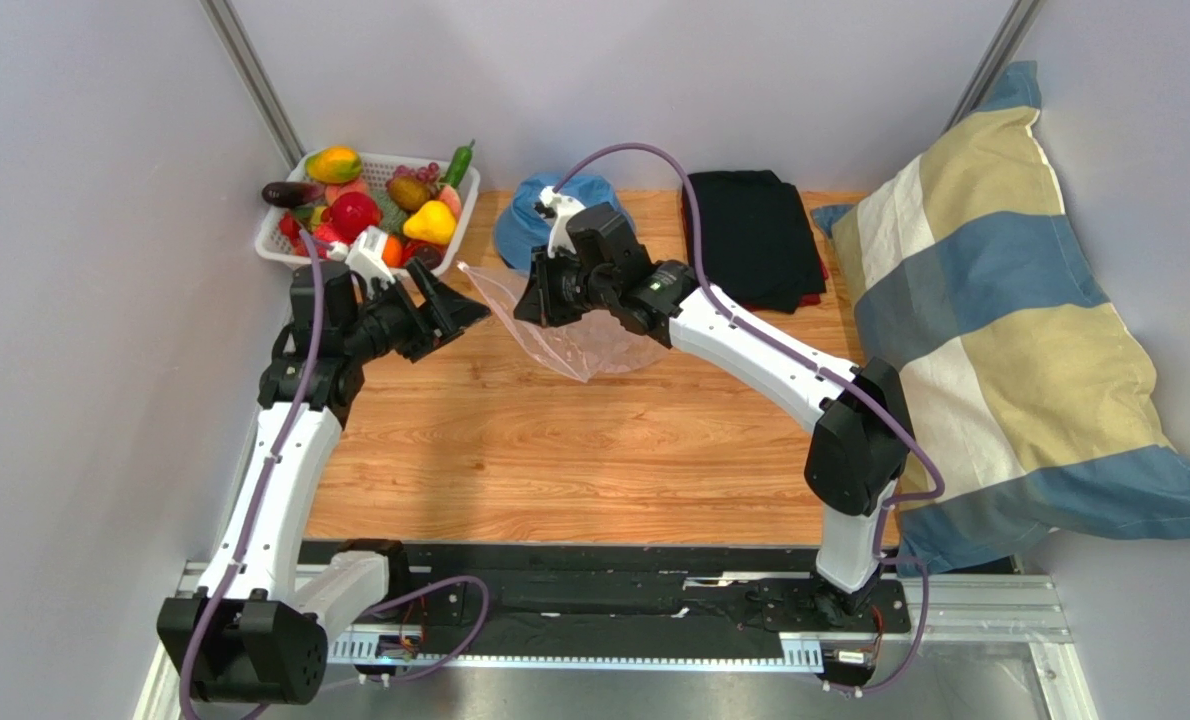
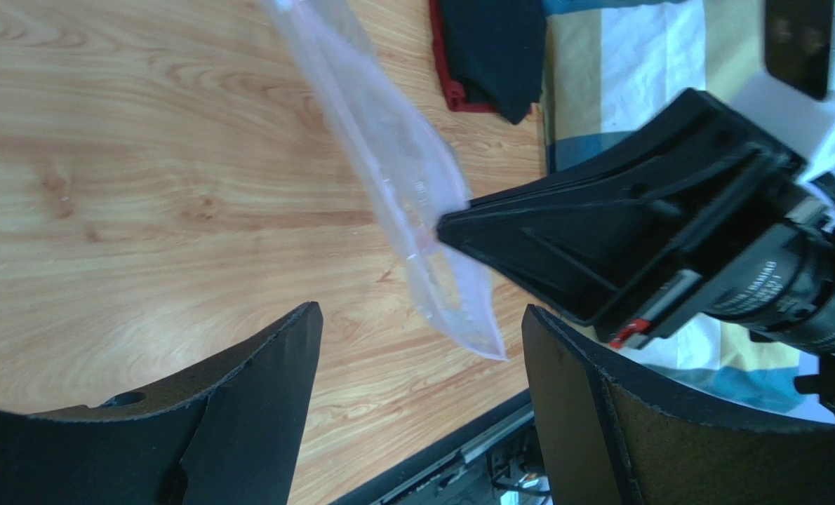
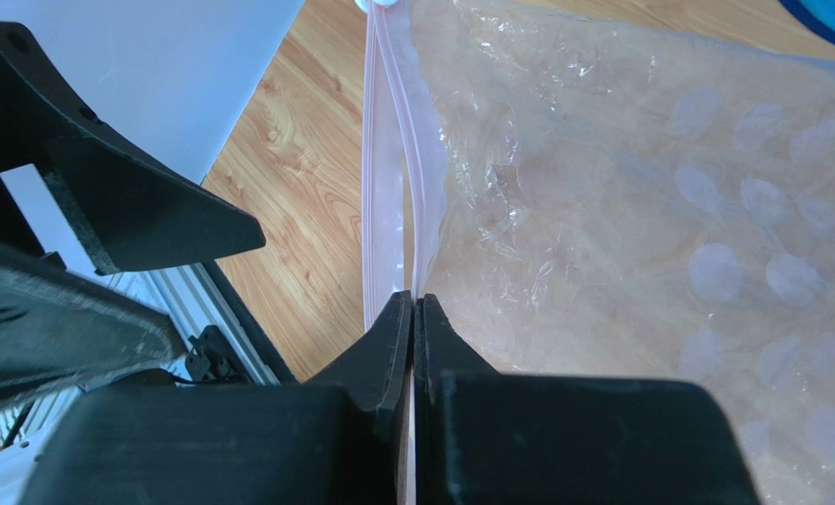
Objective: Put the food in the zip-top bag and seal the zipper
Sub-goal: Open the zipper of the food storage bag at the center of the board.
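The clear zip-top bag [image 1: 594, 353] is lifted off the wooden table, its body hanging toward the table middle. My right gripper [image 3: 413, 300] is shut on the bag's edge, right beside the pinkish zipper [image 3: 385, 158]. The zipper strip runs straight away from its fingertips. My left gripper [image 2: 422, 312] stands open just left of the bag, with the bag's lower corner [image 2: 474, 331] hanging in front of the gap, untouched. Its black fingers [image 3: 148, 216] show at the left of the right wrist view. The food [image 1: 368, 210] lies piled in the white basket [image 1: 275, 240] at the back left.
A blue hat [image 1: 531, 213] lies behind the bag. Folded black cloth [image 1: 751, 233] sits at the back, right of the hat. A large checked pillow [image 1: 1007, 345] covers the table's right side. A black rail [image 1: 586, 600] runs along the near edge.
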Robot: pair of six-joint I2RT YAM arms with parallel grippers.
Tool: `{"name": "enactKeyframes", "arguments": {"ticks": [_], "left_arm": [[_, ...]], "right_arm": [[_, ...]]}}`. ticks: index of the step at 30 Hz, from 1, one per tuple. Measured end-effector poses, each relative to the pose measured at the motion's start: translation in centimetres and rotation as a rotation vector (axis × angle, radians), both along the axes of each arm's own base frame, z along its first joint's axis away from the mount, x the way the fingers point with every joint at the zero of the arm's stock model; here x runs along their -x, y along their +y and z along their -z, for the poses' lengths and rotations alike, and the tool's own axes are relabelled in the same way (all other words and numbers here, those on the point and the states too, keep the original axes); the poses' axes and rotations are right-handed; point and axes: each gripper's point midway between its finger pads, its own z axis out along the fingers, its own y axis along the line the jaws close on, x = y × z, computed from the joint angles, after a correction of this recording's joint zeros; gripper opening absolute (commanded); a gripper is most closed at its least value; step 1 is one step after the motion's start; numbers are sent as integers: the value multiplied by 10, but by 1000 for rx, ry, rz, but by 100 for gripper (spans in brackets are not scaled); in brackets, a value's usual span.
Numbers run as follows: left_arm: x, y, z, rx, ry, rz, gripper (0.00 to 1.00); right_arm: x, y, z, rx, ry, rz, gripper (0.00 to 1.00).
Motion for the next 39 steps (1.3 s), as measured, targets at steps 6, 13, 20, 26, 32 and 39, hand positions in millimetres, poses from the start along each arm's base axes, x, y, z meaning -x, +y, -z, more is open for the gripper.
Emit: {"name": "enactKeyframes", "arguments": {"ticks": [6,13,20,26,32,39], "left_arm": [[-7,-19,-3,-13,-9,29,72],[-18,-18,22,-37,70,3,66],[-19,-22,33,-86,108,13,46],[-10,-15,44,-153,133,26,0],[1,-15,20,-172,52,57,0],[5,-37,-21,-164,-61,137,0]], "right_arm": [[6,2,1,-20,45,-1,0],[13,2,-16,-71,70,6,0],[20,1,-41,-136,80,6,0],[16,-11,-47,-138,67,34,0],[-5,-50,-17,34,-27,109,1],[-10,-75,-4,142,-38,84,85]]}}
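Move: The left hand, open and empty, is going for the zipper strip of the food storage bag, roughly 5 cm ahead, 5 cm to its right and slightly lower; the zipper's slider is about 9 cm straight ahead. The right hand already pinches the zipper, with that stretch of strip some 3 cm ahead and 4 cm to its left, the blue hat about 25 cm ahead and 4 cm right, well below. The fruit basket sits some 29 cm ahead and 17 cm left of the left hand. The left fingers pinch the strip, sinking about 4 cm with a little drift to the right and shutting, then rise some 6 cm holding it. The right hand first keeps its pinch while lifting about 5 cm and easing back, then swings some 7 cm right and down, away from the left hand, and opens to let the zipper go. ##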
